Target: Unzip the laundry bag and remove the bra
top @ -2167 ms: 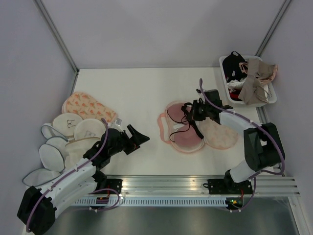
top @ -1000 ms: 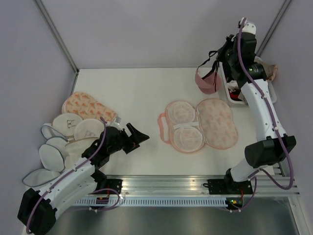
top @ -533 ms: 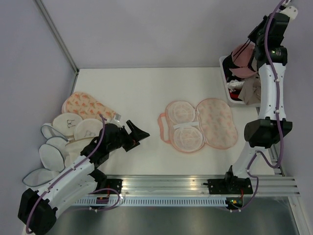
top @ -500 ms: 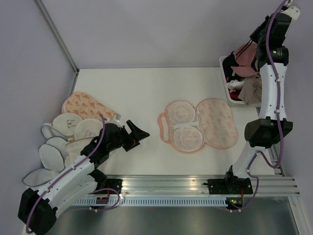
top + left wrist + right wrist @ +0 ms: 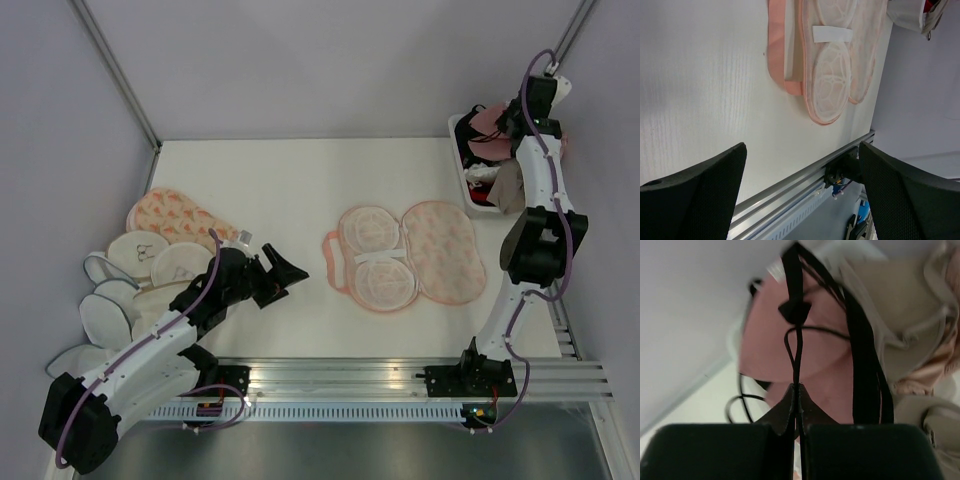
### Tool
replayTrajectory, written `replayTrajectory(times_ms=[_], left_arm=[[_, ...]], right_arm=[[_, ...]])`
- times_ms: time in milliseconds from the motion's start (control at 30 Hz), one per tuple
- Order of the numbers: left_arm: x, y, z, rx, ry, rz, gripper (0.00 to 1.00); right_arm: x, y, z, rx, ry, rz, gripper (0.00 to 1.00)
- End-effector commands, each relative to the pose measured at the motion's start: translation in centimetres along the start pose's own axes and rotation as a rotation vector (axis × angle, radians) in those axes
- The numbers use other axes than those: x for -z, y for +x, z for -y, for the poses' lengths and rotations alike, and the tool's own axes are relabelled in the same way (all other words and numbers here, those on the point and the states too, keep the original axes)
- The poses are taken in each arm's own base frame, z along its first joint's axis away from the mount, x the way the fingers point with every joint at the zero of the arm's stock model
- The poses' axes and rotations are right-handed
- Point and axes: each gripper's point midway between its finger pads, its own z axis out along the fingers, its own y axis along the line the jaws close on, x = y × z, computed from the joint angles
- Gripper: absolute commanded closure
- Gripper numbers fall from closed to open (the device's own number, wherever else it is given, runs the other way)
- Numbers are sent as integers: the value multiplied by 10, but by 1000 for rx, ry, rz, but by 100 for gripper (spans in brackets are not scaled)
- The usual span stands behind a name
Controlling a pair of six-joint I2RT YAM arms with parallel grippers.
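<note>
The laundry bag (image 5: 405, 255) lies unzipped and spread flat in two lobes in the middle of the table, its white mesh inner cups showing; the left wrist view has it as well (image 5: 832, 65). The pink bra (image 5: 486, 122) with black straps hangs over the white bin (image 5: 458, 150) at the back right. My right gripper (image 5: 512, 118) is shut on one of its thin black straps, seen close up in the right wrist view (image 5: 798, 390) with the pink cups (image 5: 785, 340) just beyond. My left gripper (image 5: 285, 275) hovers open and empty left of the bag (image 5: 802, 190).
The bin also holds a beige bra (image 5: 900, 320) and dark garments. A pile of round white mesh pouches (image 5: 130, 290) and another carrot-print pouch (image 5: 175, 220) lie at the left edge. The aluminium rail (image 5: 400, 380) runs along the near edge.
My right arm has carried the bra from the bag in the middle of the table up to the bin. The left gripper has shifted slightly and stays open.
</note>
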Motion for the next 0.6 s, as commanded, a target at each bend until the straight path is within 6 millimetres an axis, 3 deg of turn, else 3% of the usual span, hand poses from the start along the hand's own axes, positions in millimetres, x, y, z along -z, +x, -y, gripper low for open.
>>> replayTrajectory(times_ms=[0, 100, 200, 233, 300, 400, 433, 567], left_arm=[[1, -3, 10, -37, 49, 4, 5], [1, -1, 10, -34, 57, -2, 5], [1, 1, 8, -24, 67, -8, 5], [2, 2, 8, -19, 68, -8, 5], [3, 2, 7, -19, 75, -4, 5], [7, 0, 11, -22, 91, 8, 5], [7, 0, 12, -23, 92, 9, 5], [10, -2, 19, -31, 107, 10, 5]], right_arm=[[1, 11, 19, -43, 93, 5, 100], [4, 17, 32, -59, 158, -4, 100], [6, 15, 32, -48, 168, -12, 89], [6, 16, 32, -43, 163, -12, 73], [15, 0, 22, -47, 111, 24, 53], [39, -28, -7, -45, -22, 57, 7], [42, -35, -10, -49, -30, 71, 2], [81, -66, -29, -58, -111, 108, 2]])
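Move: Over the laundry basket, the shut right fingers hold the bra by its thin black straps; the basket's middle lies almost straight below, some 20 cm down. The pink cups already rest on the clothes about 6 cm ahead, 4 cm left and 12 cm below, with the beige garment level, 6 cm right and 14 cm below. The open laundry bag lies about 20 cm back, 32 cm left. From the left hand, the basket is roughly 38 cm ahead and 60 cm right. Sinking fast by about 7 cm and drawing back some 2 cm, the right hand takes the straps down towards the basket, still shut until it nears the lowest point. There its fingers spread from shut to wide open, letting go of the straps, and the empty hand climbs back to about its starting height. ##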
